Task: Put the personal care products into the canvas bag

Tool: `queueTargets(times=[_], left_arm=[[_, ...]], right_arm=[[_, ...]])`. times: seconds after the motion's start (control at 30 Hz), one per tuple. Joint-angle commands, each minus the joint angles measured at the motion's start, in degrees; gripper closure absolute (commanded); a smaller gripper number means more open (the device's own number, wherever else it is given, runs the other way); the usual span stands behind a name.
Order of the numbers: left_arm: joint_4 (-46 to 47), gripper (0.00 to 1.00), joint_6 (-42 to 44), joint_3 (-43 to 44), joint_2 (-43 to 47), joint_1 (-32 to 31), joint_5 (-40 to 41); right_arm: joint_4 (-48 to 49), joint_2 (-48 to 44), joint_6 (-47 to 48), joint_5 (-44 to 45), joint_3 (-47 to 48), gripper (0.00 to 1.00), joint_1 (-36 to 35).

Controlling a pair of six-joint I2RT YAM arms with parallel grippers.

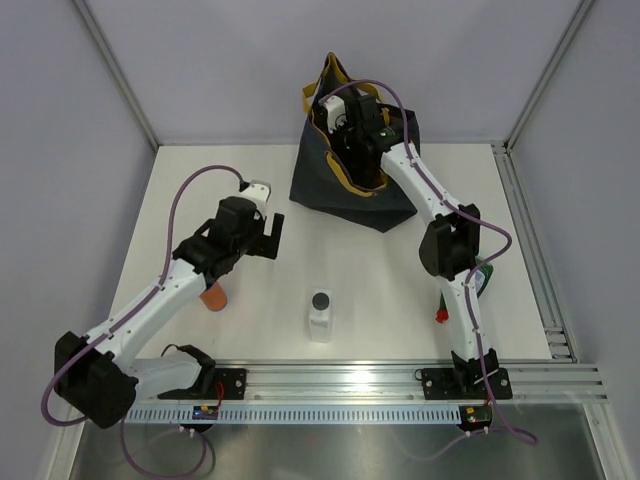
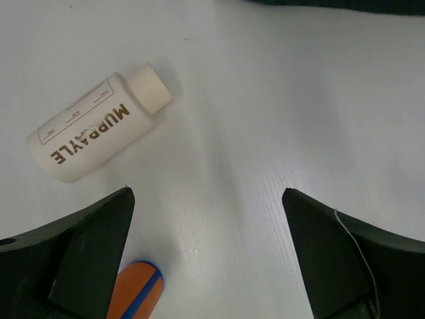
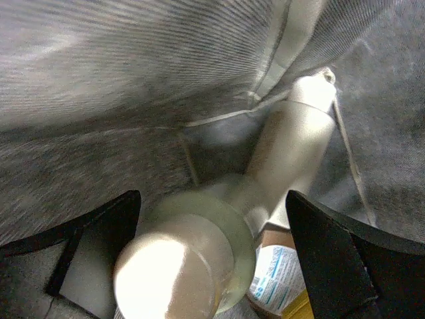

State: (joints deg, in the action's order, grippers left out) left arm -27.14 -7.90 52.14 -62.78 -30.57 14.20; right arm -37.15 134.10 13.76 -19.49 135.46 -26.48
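The canvas bag (image 1: 330,185) stands at the back of the table, mouth up. My right gripper (image 1: 352,128) is down inside it, jaws open. In the right wrist view my right gripper (image 3: 212,199) frames a blurred pale bottle (image 3: 186,259) that sits loose between the fingers, and a beige bottle (image 3: 292,146) lies beyond against the fabric. My left gripper (image 1: 266,236) hangs open over the table. Past its open jaws (image 2: 207,193) lies a cream labelled bottle (image 2: 93,129), with an orange bottle with blue stripe (image 2: 136,296) below. A white bottle with black cap (image 1: 320,315) stands mid-table.
An orange bottle (image 1: 213,297) lies beside the left forearm. A green bottle with a red cap (image 1: 483,278) lies mostly hidden behind the right arm. A labelled package (image 3: 282,279) rests in the bag's bottom. A metal rail (image 1: 400,380) runs along the near edge.
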Motion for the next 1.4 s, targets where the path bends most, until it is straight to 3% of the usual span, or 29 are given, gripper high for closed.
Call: queueTargets(times=[0.0, 0.13, 0.3, 0.5, 0.63, 0.73, 0.8, 0.9, 1.07, 1.17, 1.37], left_arm=[[-2.30, 0.01, 6.92, 6.03, -4.00, 0.33, 3.99], [-2.84, 0.01, 16.49, 7.98, -6.91, 0.60, 5.75], [-2.04, 0.01, 17.84, 9.11, -6.39, 1.56, 0.76], [3.21, 0.01, 6.34, 6.41, 4.05, 1.56, -15.67], [8.93, 0.01, -4.02, 1.14, 13.81, 1.56, -30.06], [9.73, 0.01, -8.51, -2.64, 18.92, 1.39, -37.19], [9.47, 0.01, -9.93, -5.02, 21.29, 0.25, -40.89], [9.12, 0.01, -10.20, -9.50, 22.35, -5.01, -40.48], [14.19, 0.01, -6.34, -16.25, 24.11, -17.21, -30.30], [18.25, 0.01, -5.98, -19.70, 25.51, -21.62, -23.62], [17.73, 0.01, -8.27, -21.90, 26.04, -28.22, -16.57]], right_arm=[[-0.55, -7.80, -2.06, -6.25, 3.05, 0.01, 2.39], [-4.07, -10.35, -4.61, -12.84, 6.48, 0.00, 4.32], [-6.00, -17.02, -4.79, -15.75, 6.57, 0.01, 6.35], [-5.75, -25.20, -4.71, -18.92, 3.77, 0.01, 9.87], [-8.46, -31.25, 0.72, -26.62, 1.48, 0.00, 10.31], [-11.54, -37.30, 8.08, -33.49, -5.36, 0.01, 10.31], [-13.04, -41.45, 13.81, -37.97, -15.71, 0.01, 10.40], [-10.76, -50.50, 19.19, -38.44, -30.92, 0.01, 10.40], [-10.22, -61.32, 23.85, -40.19, -47.97, 0.01, 10.66], [-9.70, -64.75, 22.72, -39.32, -53.17, 0.00, 10.75], [-8.56, -68.09, 19.73, -36.24, -58.72, 0.00, 10.92]])
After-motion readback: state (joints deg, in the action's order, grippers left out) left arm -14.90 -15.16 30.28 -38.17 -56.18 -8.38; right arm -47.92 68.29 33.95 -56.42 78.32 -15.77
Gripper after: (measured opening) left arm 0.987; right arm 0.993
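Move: The square white bottle stands about 15 cm back and 17 cm right of the left hand, 12 cm lower. The orange bottle is some 9 cm back and 11 cm left; the lying cream bottle about 5 cm ahead and 8 cm left. The right hand is inside the canvas bag, whose middle is about 6 cm back, 3 cm right; the green bottle lies 31 cm back, 30 cm right, 17 cm down. Open left hand swings back-right towards the square white bottle; open right hand rises from the bag, backing 30 cm. ##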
